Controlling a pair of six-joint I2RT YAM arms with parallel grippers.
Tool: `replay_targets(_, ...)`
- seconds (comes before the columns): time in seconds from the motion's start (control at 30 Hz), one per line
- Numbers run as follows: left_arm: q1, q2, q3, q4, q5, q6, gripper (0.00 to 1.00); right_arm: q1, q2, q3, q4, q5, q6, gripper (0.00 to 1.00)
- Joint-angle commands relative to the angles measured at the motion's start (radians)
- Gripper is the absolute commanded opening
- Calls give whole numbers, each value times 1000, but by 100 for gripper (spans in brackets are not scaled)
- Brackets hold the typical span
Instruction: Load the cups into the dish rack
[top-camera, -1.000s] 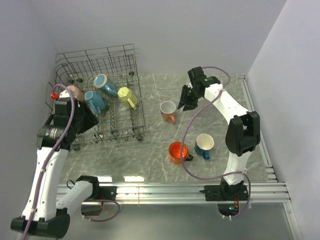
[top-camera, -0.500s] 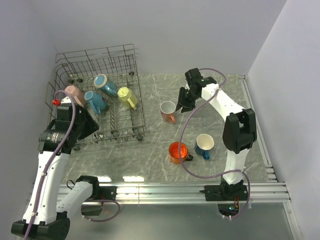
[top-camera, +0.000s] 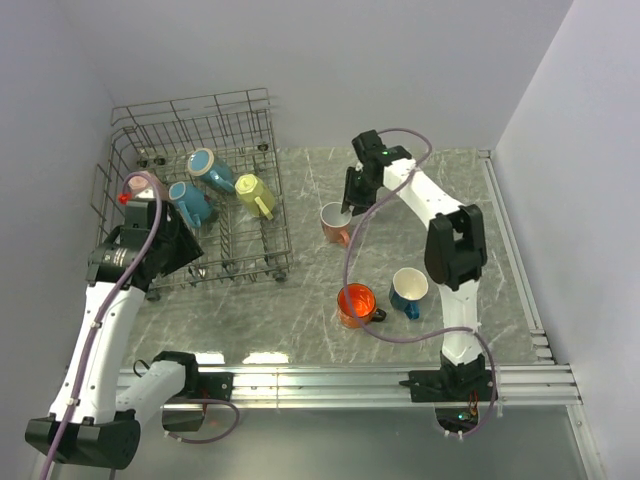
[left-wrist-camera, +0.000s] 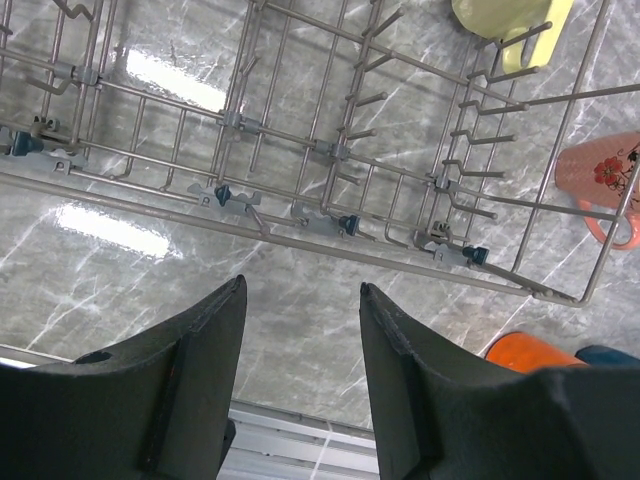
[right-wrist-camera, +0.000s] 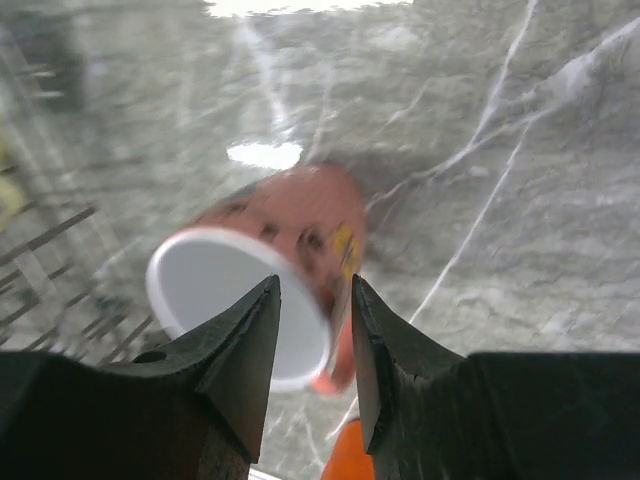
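Note:
The dish rack (top-camera: 255, 130) stands at the back left and holds a pale pink cup (top-camera: 147, 183), a light blue cup (top-camera: 190, 202), a teal cup (top-camera: 210, 168) and a pale yellow cup (top-camera: 255, 194). A salmon cup (top-camera: 336, 221) stands upright on the table; it is blurred in the right wrist view (right-wrist-camera: 300, 245). My right gripper (top-camera: 351, 203) is open just above its rim (right-wrist-camera: 315, 295), one finger over the white inside, the other on the handle side. My left gripper (top-camera: 183, 250) is open and empty (left-wrist-camera: 300, 300) over the rack's front edge (left-wrist-camera: 330, 225).
A glossy orange cup (top-camera: 355, 303) and a dark blue cup (top-camera: 409, 290) stand on the marble table in front of the salmon one. In the left wrist view, the yellow cup (left-wrist-camera: 500, 25), salmon cup (left-wrist-camera: 600, 175) and orange cup (left-wrist-camera: 535, 352) show. Walls close in left and right.
My right gripper has swung left from beside the salmon cup to over its rim. My left arm has shifted a little toward the rack; its gripper stays open.

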Motion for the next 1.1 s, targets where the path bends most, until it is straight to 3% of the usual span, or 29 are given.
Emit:
replay_targets(0.0,-5,-20,34,8,11,21,54,32,67,84,-62,115,-15,41)
replay_targets(0.17,-5,-36,8,11,16,13,54,47,101,86,-73,169,-26,36)
replay_targets(0.33,-5,-31,2,31,39,-12,54,46,92,56,-71,178,-45,0)
replay_targets(0.57,-9,-7,38,47,79,-16,55,32,-49,-7,-51,178,-39,0)
replay_targets(0.67,-20,2,69,70,143,-27,62,31,-145,3,-65,178,-33,0)
replay_targets(0.7,-38,6,90,79,160,-36,75,29,-170,7,-71,180,-32,0)
replay_targets(0.73,-52,22,101,99,194,-42,94,25,-216,18,-77,177,-20,0)
replay_targets(0.77,-90,33,129,108,205,-53,99,12,-241,22,-86,162,-13,0)
replay_targets(0.83,-142,62,156,119,197,-71,99,-2,-288,24,-87,128,11,0)
replay_targets(0.93,-251,114,199,174,205,-108,99,-35,-386,-35,-29,-33,46,0)
replay_targets(0.97,-273,131,206,226,221,-122,100,-51,-444,-72,63,-193,63,0)
replay_targets(1.07,-354,145,166,368,329,-200,99,-87,-559,-247,285,-380,187,0)
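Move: The terracotta cup stands upright just under the right hand, its middle about 3 cm left, 2 cm back and 7 cm down. From that hand the yellow cup in the rack lies some 22 cm left and 4 cm ahead, the orange cup 22 cm back and 2 cm right, the navy cup 19 cm back and 14 cm right. From the left hand the terracotta cup is roughly 33 cm right, 17 cm ahead and 18 cm lower. Right hand sinks 5 cm, pinches terracotta cup's rim, lifts some 20 cm; left opens, swinging right and up. ##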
